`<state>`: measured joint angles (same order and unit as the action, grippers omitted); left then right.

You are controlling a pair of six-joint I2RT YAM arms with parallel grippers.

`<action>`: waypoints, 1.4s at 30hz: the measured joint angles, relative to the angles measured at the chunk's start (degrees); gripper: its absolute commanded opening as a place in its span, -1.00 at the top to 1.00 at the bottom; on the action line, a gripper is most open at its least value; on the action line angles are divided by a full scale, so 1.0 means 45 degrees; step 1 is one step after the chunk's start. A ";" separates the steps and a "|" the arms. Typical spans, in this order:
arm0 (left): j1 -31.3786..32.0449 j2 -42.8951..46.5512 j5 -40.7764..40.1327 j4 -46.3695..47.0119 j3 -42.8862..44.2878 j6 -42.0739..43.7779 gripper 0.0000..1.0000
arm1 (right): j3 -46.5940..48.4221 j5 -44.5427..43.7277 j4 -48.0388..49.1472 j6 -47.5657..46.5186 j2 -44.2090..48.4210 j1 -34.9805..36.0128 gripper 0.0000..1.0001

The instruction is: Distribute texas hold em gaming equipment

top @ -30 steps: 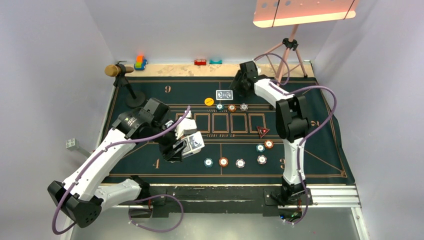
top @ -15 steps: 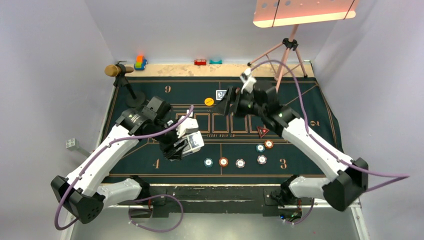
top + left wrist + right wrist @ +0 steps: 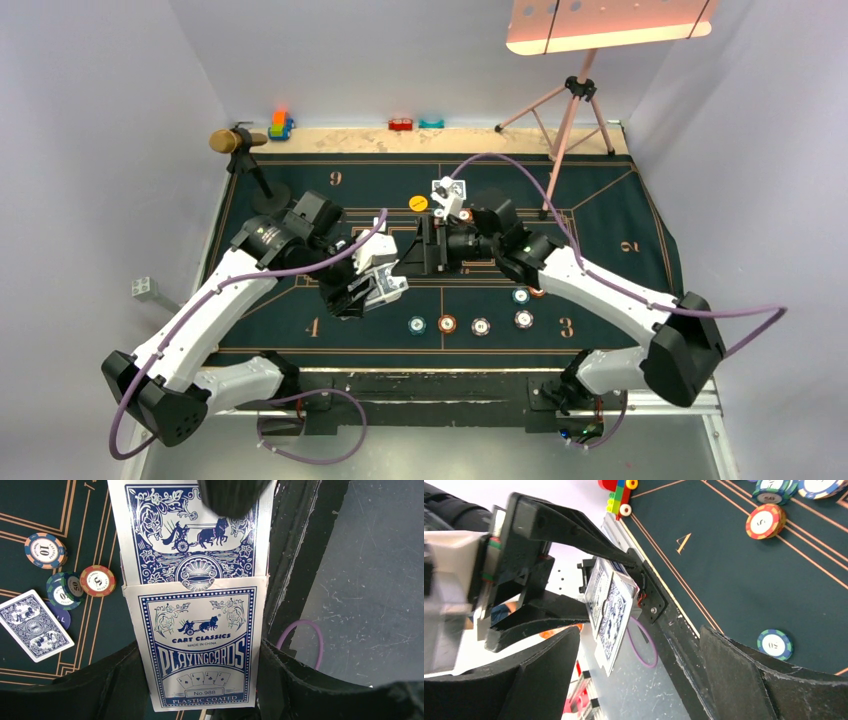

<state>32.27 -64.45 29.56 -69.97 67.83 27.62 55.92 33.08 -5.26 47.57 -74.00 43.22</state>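
Note:
My left gripper [image 3: 372,290] is shut on a blue-and-white playing-card box [image 3: 197,645], held above the mat's near left part. The box flap is open and blue-backed cards [image 3: 192,535] stick out. My right gripper [image 3: 425,246] stands open just right of the box [image 3: 611,610], its fingers apart with nothing between them. One card [image 3: 440,187] lies face down at the far middle beside a yellow disc [image 3: 418,203]. Striped chips lie in a near row [image 3: 447,323] and a pair [image 3: 521,296]. The red triangle is hidden.
The dark green mat [image 3: 620,210] covers the table. A microphone on a stand [image 3: 262,190] is at the far left, a pink tripod [image 3: 565,110] at the far right. Small toys [image 3: 281,124] line the back edge. A metal rail [image 3: 660,385] runs along the front.
My right arm has swung from the far card back toward the left gripper's box, and its jaws have opened wide. The left arm has barely moved.

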 measured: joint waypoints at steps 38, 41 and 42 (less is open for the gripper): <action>0.0000 0.0107 -0.0058 -0.0015 0.0112 0.0010 0.42 | -0.0015 0.0767 0.1214 0.1112 -0.0850 0.0044 0.14; 0.0000 0.0141 -0.0063 -0.0015 0.0112 0.0010 0.42 | -0.0015 0.0767 0.1185 0.1117 -0.0806 0.0019 -0.08; 0.0000 0.0165 -0.0063 -0.0015 0.0112 0.0010 0.42 | -0.0015 0.0748 0.1146 0.1088 -0.0801 0.0015 -0.26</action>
<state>32.27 -63.70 29.28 -70.04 68.34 27.66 55.86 36.45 -0.10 52.47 -77.60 43.29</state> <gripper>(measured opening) 0.703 0.434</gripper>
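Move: The playing card deck, held in its box by the left hand with cards sticking out towards the right, has its middle some 5 cm to the right hand's left, 5 cm back and 5 cm below it. On the table, about 21 cm under the right hand, the green chip stands 9 cm back and 3 cm right, the near orange chip 8 cm left and 3 cm ahead. From the left hand, the deck's middle is about 4 cm right, 2 cm higher, about level fore and aft. One fingertip of the right hand comes onto the face of the jutting top card and drags it out of the box: the hand first goes left and down about 3 cm each towards the deck, tipping slightly, then draws back right and up by 2 to 3 cm, its wide-open fingers closing by about half. The left hand stays put and keeps its grip on the box. ##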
